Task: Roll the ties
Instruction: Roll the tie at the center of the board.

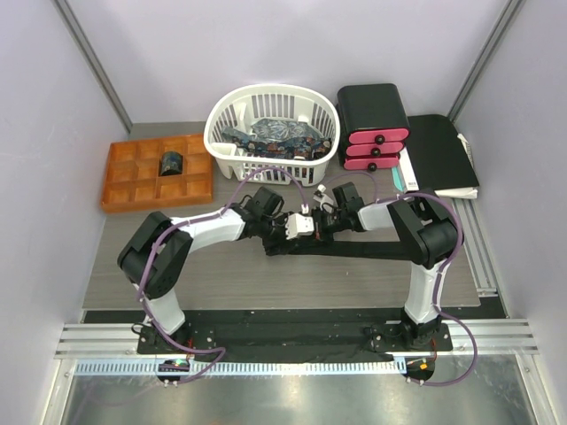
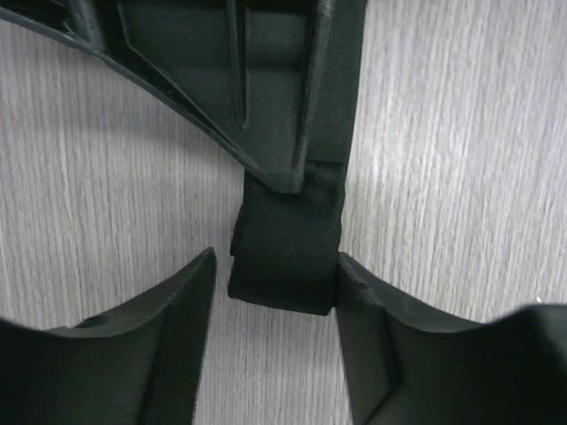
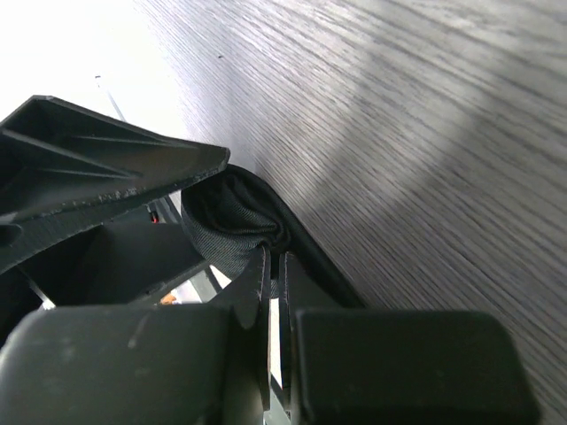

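A plain black tie (image 1: 354, 251) lies stretched across the middle of the table, its left end folded into a short thick wad (image 2: 288, 230). My left gripper (image 2: 276, 266) straddles that wad with its jaws open: the right finger (image 2: 372, 301) touches the fabric and a narrow gap shows at the left finger (image 2: 177, 301). My right gripper (image 3: 275, 261) is shut on the tie's bunched cloth (image 3: 221, 221) just beyond, its dark fingers (image 2: 266, 80) filling the top of the left wrist view. From above the two grippers (image 1: 294, 228) (image 1: 321, 221) meet nose to nose.
A white basket (image 1: 221, 133) at the back holds patterned ties (image 1: 279, 135). An orange compartment tray (image 1: 124, 177) at the left holds one rolled dark tie (image 1: 170, 164). A black box with pink drawers (image 1: 372, 111) and a flat black folder (image 1: 438, 150) stand at the back right.
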`<move>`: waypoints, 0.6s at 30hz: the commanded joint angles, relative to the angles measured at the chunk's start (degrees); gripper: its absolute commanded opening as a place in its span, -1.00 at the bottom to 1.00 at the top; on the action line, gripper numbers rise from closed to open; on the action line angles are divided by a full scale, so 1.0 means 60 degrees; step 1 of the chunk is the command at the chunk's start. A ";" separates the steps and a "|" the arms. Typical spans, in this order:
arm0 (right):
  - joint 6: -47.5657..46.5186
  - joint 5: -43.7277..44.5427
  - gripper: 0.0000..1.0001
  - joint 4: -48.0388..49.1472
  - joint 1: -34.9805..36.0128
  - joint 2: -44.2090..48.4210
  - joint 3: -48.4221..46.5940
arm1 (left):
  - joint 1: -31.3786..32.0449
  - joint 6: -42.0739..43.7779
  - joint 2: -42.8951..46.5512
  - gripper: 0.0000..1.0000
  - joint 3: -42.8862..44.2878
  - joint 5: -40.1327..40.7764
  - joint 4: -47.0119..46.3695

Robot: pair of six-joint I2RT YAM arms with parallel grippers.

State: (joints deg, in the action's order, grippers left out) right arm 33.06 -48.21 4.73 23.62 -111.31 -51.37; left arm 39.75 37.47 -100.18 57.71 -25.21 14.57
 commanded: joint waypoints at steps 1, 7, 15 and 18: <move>-0.0866 0.1794 -0.98 -0.0906 -0.0098 -0.0155 0.0491 | 0.0041 0.0694 0.0071 0.00 0.0473 -0.0294 0.0719; -0.0823 0.1735 -0.97 -0.0833 -0.0127 -0.0214 0.0491 | 0.0026 0.0991 0.0261 -0.24 0.0547 -0.0221 0.1190; -0.0471 0.1721 -0.98 -0.0379 -0.0098 -0.0389 0.0462 | 0.0289 -0.0136 -0.0060 -0.34 0.1777 -0.1144 0.1175; -0.0310 0.1721 -0.97 -0.0262 -0.0098 -0.0375 0.0418 | 0.0537 -0.0152 -0.0368 -0.34 0.2026 -0.1145 0.1278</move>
State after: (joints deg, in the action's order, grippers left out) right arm 33.34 -48.40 5.56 23.35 -111.09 -50.81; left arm 41.12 38.48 -101.58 65.52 -28.36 23.29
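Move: At the centre of the board, the tie's folded end lies right between the left hand's open fingers, about 1 cm below them. The right hand's shut fingers hold the tie some 5 cm farther right, so the folded end is about 5 cm to that hand's left and about 1 cm back. From the left hand, the flat strip's middle lies about 17 cm right and 2 cm back, and the basket stands about 24 cm ahead and 4 cm left. Closing on the folded end from both sides, the left fingers pinch the tie while easing under 1 cm back and slightly left. Then the left hand lifts about 2 cm and swings some 2 cm right, carrying the pinched end towards the right fingers, which stay shut on the tie and hold still. ##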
